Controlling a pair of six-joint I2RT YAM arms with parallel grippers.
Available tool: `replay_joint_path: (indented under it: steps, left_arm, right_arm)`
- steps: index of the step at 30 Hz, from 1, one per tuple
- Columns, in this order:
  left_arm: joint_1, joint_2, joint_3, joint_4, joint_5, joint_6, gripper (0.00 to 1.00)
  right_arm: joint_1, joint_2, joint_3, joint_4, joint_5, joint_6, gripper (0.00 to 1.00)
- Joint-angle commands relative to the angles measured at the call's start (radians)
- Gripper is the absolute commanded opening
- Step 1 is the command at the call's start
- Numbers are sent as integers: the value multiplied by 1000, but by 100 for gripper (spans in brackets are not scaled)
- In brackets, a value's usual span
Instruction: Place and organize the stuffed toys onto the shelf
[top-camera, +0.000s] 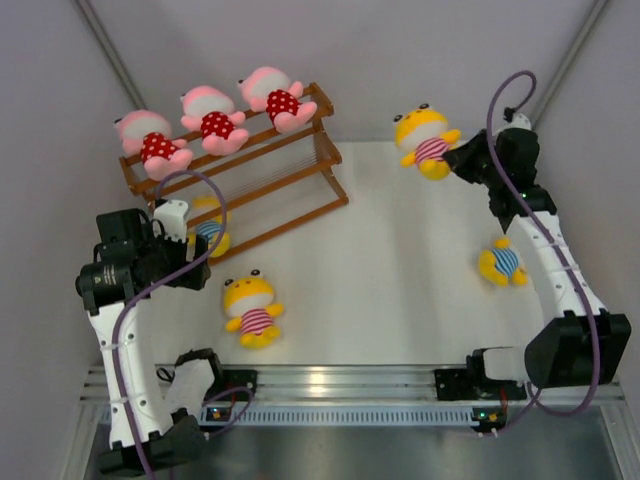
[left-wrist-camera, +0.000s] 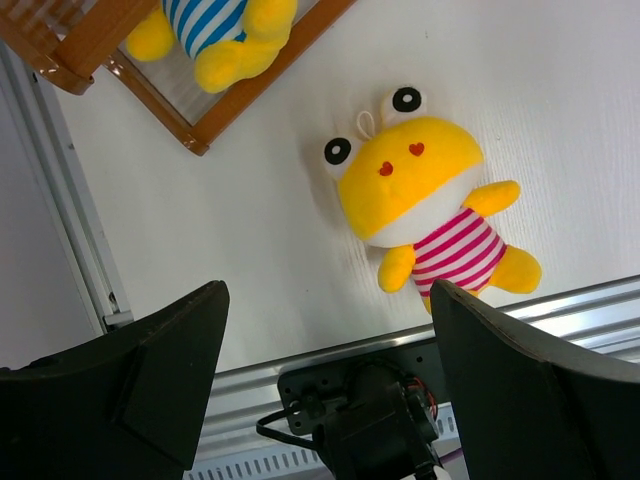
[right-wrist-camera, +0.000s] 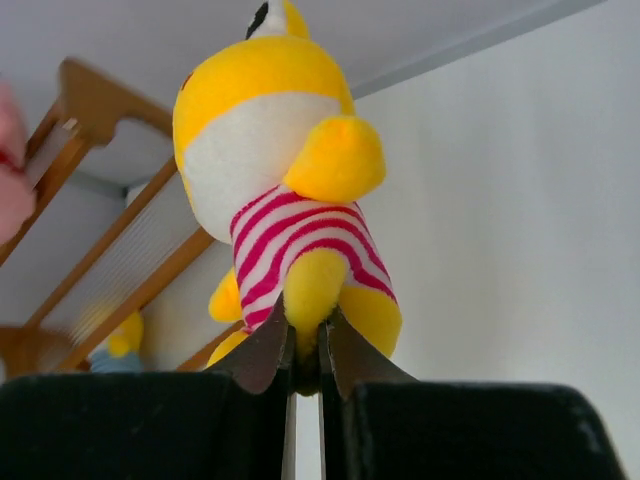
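Observation:
The brown shelf (top-camera: 300, 165) stands at the back left. Three pink toys in red dotted dresses (top-camera: 213, 118) sit along its top tier. A yellow blue-striped toy (top-camera: 210, 228) lies on its lowest tier, also in the left wrist view (left-wrist-camera: 225, 25). My right gripper (right-wrist-camera: 305, 335) is shut on the leg of a yellow pink-striped toy (right-wrist-camera: 280, 150) and holds it in the air at the back right (top-camera: 425, 140). My left gripper (left-wrist-camera: 328, 290) is open and empty, above the table. A second yellow pink-striped toy (left-wrist-camera: 425, 195) lies face up just beyond it. Another blue-striped toy (top-camera: 502, 263) lies at the right.
The shelf's lower corner rail (left-wrist-camera: 200, 125) is close to my left gripper. A metal rail (top-camera: 350, 385) with both arm bases runs along the table's near edge. Grey walls close in the left, back and right sides.

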Motion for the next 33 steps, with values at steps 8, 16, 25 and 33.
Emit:
replay_joint_path:
  steps: [8,16,25,33]
  left_arm:
    - [-18,-37,34,7,24,3,89]
    - [-47,-48,30,7,16,6,89]
    - [-78,-57,25,7,-13,6,89]
    - [-95,-55,10,9,-14,6,89]
  right_arm:
    - [469,-28,63,-101,38,63,0]
    - [594,143,200,-27,62,122,0]
    - [632,430,415,103,90,243,0]
    - [645,582,534,202,144,318,0]
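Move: The right hand, holding a yellow toy in pink stripes by its lower end, is headed for the free right end of the shelf's lower tier, about 39 cm to its left, 2 cm farther out and 12 cm lower. Above that spot the nearest pink toy sits 42 cm left and 12 cm ahead, about 2 cm up; the blue-striped toy lies 62 cm left, 8 cm back, 15 cm lower. From the left hand the spot is 26 cm ahead, 16 cm right, 9 cm lower. Still pinching the yellow toy by its lower end in shut fingers, the right hand sweeps it some 32 cm left to the shelf's right end, drawing back about 9 cm at first and then reaching forward again. It turns nearly 30 degrees counter-clockwise on the way and sinks in the last stretch towards the gap between the tiers, ending about 4 cm lower. ##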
